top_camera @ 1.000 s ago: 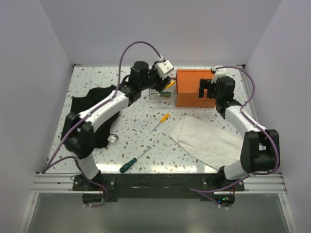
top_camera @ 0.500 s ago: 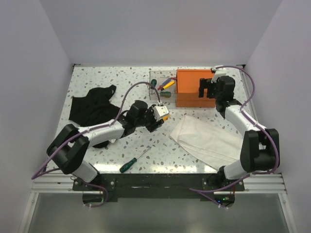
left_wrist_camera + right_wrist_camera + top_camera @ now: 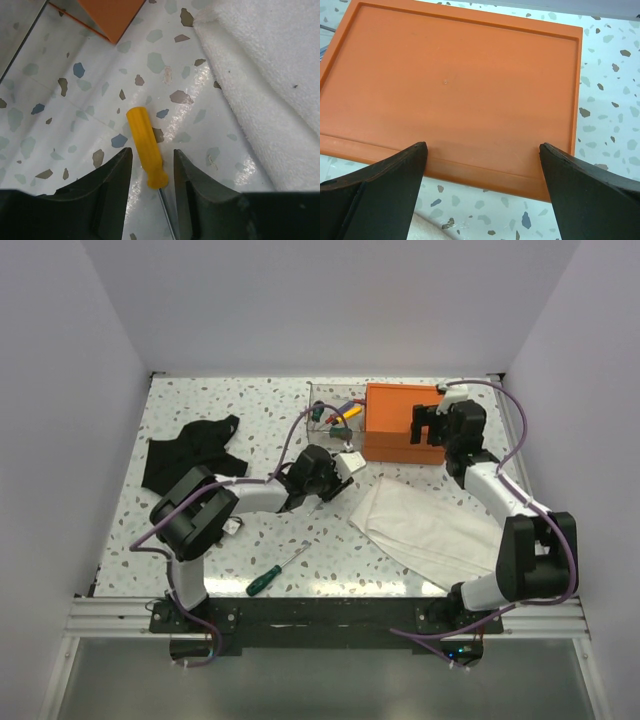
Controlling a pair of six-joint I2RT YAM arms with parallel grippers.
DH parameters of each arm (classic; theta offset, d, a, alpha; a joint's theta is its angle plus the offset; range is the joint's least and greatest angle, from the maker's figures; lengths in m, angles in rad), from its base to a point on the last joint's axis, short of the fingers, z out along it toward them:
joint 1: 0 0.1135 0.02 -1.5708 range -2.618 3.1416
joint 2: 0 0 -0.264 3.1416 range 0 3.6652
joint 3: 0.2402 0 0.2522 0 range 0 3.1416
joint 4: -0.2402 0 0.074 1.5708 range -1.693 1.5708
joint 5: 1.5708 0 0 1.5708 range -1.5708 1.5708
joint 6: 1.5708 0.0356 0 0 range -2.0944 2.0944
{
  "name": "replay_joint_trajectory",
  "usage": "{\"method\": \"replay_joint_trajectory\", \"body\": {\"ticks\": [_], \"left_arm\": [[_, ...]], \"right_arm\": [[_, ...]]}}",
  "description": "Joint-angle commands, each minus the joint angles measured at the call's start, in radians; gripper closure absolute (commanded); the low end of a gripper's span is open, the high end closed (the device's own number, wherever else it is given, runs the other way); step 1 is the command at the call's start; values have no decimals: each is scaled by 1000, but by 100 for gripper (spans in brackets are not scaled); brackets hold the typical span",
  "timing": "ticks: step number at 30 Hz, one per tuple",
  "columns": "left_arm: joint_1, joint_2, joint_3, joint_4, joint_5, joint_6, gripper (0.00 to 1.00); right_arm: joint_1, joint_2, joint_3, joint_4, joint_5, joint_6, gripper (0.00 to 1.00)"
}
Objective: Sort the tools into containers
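Note:
A yellow-handled screwdriver (image 3: 144, 144) lies flat on the speckled table. My left gripper (image 3: 152, 151) is low over it and open, one finger on each side of the handle's lower end with a small gap on both sides. From above, that gripper (image 3: 341, 468) covers the tool. A green-handled screwdriver (image 3: 270, 576) lies near the front edge. The orange box (image 3: 398, 418) stands at the back, with a clear drawer (image 3: 318, 400) pulled out on its left holding several tools. My right gripper (image 3: 482, 145) hangs wide open over the box's near edge, holding nothing.
A white towel (image 3: 425, 525) lies crumpled to the right of the left gripper, its edge close to the yellow screwdriver (image 3: 250, 65). A black fabric piece (image 3: 190, 452) lies at the left. White walls enclose the table on three sides.
The left arm swung from the drawer at the back to the middle of the table and came down over the yellow screwdriver, its jaws narrowing. The right arm stayed put.

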State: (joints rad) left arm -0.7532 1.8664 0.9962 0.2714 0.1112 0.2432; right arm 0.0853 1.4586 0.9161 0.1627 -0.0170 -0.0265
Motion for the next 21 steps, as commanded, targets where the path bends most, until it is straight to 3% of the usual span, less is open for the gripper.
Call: {"method": "replay_joint_trajectory", "body": {"ticks": [1,4,11,14,18,21], "left_arm": [[0,54,71,23,8,-27,59],[-1,57,76,12,44,-42,68],[0,-19,64,-69,116,-10,100],[15,-125,35,-81,229,48,100],[92,-229,24,-95,486,65,100],[109,-282,56,-159,528,103,100]], "right_arm": [[-7,40,-57,-266,14,-58,2],[-12,51,-46,-261,14,-59,1],[-12,55,-39,-265,14,-64,1],[-12,62,-33,-279,12,-66,2],[-12,83,-13,-284,5,-61,1],[-13,95,7,-282,3,-58,2]]}}
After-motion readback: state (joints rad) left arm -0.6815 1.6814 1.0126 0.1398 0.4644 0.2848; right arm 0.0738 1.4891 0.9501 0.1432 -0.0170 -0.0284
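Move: The yellow screwdriver's handle lies almost between the left hand's open fingertips, its middle about 1 cm ahead, 2 cm to the right and 2 cm below. The clear container is roughly 20 cm straight ahead, with the orange box some 18 cm ahead and 19 cm to the right. The towel's middle is about 10 cm back and 21 cm right. From the right hand, that handle is some 22 cm left, 9 cm back and 15 cm below. Down about 1.5 cm and a touch right, the left hand sinks over the yellow screwdriver while its half-open fingers close and pinch the handle's shaft-side part. It then rises ever faster, some 9 cm from its lowest point, drawing back about 3 cm and swinging roughly 15 degrees clockwise, its left side dipping a little. ##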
